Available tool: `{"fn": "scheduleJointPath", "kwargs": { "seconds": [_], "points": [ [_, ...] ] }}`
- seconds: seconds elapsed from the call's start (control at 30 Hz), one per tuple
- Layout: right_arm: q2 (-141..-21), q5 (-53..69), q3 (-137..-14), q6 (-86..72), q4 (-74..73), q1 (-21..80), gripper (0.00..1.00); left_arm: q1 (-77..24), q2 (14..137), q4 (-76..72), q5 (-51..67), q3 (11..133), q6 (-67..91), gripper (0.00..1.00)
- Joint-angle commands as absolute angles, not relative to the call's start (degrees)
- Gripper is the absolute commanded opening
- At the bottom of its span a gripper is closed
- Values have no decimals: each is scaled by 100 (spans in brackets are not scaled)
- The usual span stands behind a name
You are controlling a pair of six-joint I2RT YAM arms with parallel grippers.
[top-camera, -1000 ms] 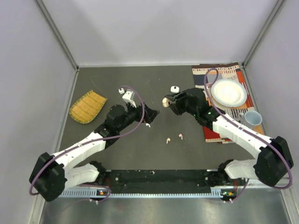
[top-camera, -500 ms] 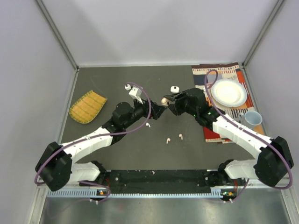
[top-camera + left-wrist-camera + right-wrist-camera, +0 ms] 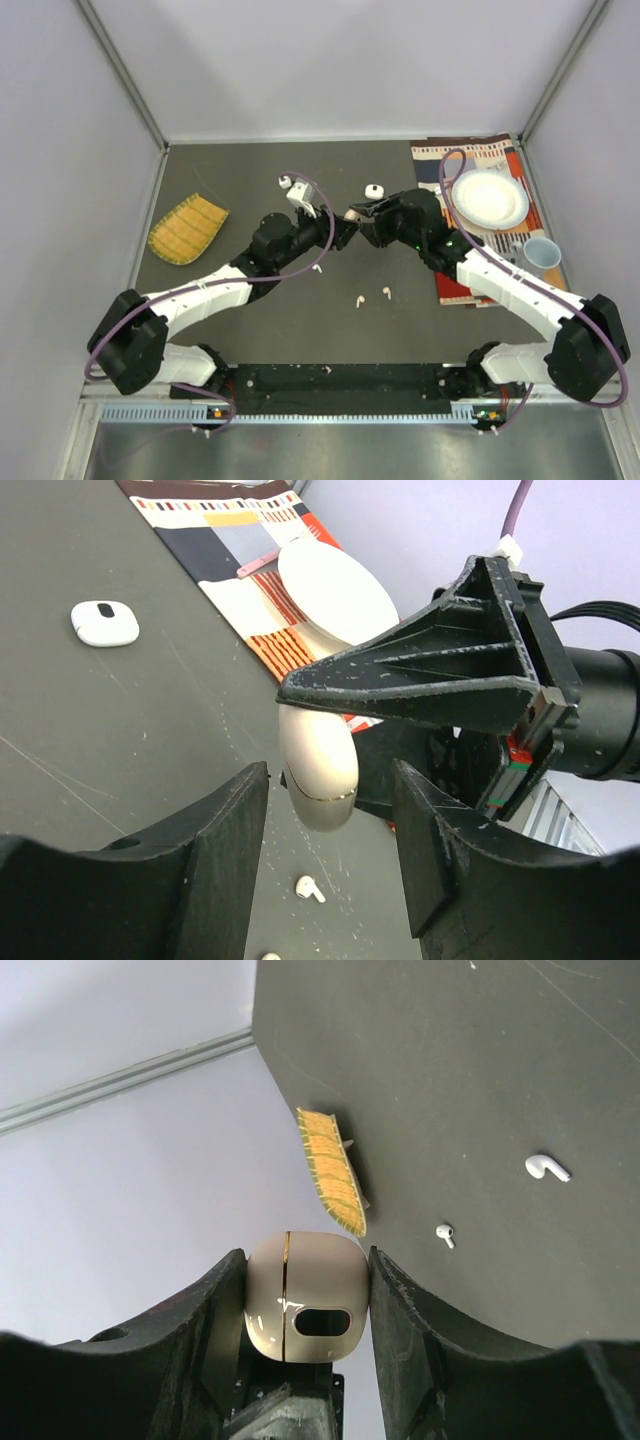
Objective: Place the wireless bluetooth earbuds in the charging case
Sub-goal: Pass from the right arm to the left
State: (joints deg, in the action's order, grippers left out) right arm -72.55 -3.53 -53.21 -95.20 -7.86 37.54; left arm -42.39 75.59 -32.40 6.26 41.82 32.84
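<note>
My right gripper (image 3: 357,214) is shut on a closed pale peach charging case (image 3: 305,1297) with a gold seam and holds it above the table. My left gripper (image 3: 343,236) is open right in front of it. In the left wrist view its jaws stand on either side of the case (image 3: 318,765) with gaps on both sides. Three tiny earbuds lie on the table: a white one (image 3: 316,268) below the left gripper and two pale ones (image 3: 357,299) (image 3: 386,293) nearer the front. One earbud also shows in the left wrist view (image 3: 309,887). A fourth is not visible.
A small white closed case (image 3: 374,190) lies behind the grippers. A yellow woven pad (image 3: 187,228) is at the left. A patterned cloth (image 3: 455,158) at the right carries a white plate (image 3: 488,197). A clear cup (image 3: 541,253) stands by it.
My left arm has swung right and forward until its open jaws flank the peach case. My right gripper has held the case almost still.
</note>
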Motion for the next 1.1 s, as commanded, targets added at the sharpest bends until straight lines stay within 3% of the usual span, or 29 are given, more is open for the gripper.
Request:
{"fn": "scheduleJointPath", "kwargs": {
  "seconds": [0.0, 0.07, 0.23, 0.4, 0.53, 0.57, 0.63, 0.67, 0.93, 1.07],
  "points": [
    [-6987, -325, -5318, -9536, -484, 3850, 0, -4280, 7664, -3533, 554, 4509, 3182, 55],
    [-6952, -351, -5309, -9536, -492, 3858, 0, -4289, 7699, -3525, 554, 4535, 3182, 52],
    [-6926, -334, -5317, -9492, -492, 3850, 0, -4289, 7699, -3454, 492, 4553, 3164, 27],
    [-6943, -229, -5344, -9335, -422, 3841, 0, -4289, 7682, -3226, 404, 4649, 2971, 17],
    [-6979, 243, -5431, -8773, -115, 3744, 25, -4289, 7568, -2963, 334, 4737, 2585, 5],
    [-6979, 324, -5466, -8519, -88, 3701, 44, -4289, 7524, -2831, 299, 4737, 2349, 5],
    [-6987, 666, -5616, -8202, -62, 3551, 50, -4289, 7349, -2725, 299, 4702, 2093, 4],
    [-6979, 764, -5686, -7826, -62, 3499, 69, -4289, 7287, -2664, 316, 4702, 1805, 2],
    [-6970, 2353, -6328, -6224, -412, 2875, 78, -4079, 6567, -1934, 719, 4737, 906, 0],
    [-7083, 3189, -6407, -6151, -633, 2655, 82, -3596, 6302, -1706, 2158, 4851, 853, 0]
  ]
}}
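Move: The pale pink charging case is pinched at the right hand's fingertips, its middle about 1 cm ahead and 1 cm left of that hand. It already sits between the left hand's open fingers, roughly 1 cm ahead and 2 cm right of that hand at equal height. Some 18 cm below the left hand, the white case lies about 20 cm ahead and 8 cm right; one earbud is 2 cm back and 8 cm left, another 11 cm back and 3 cm right. The left hand eases barely 1 cm farther in, shuts its fingers on the charging case and waits almost still while the right hand keeps its pinch, then rolls some 20 degrees about its fingers' line, left side rising, and carries the case about 4 cm left and 3 cm up. As that carry starts, the right hand opens, lets go and rises about 7.5 cm away from the case, its fingers tipping up and swinging counter-clockwise, each by roughly 20 degrees. ##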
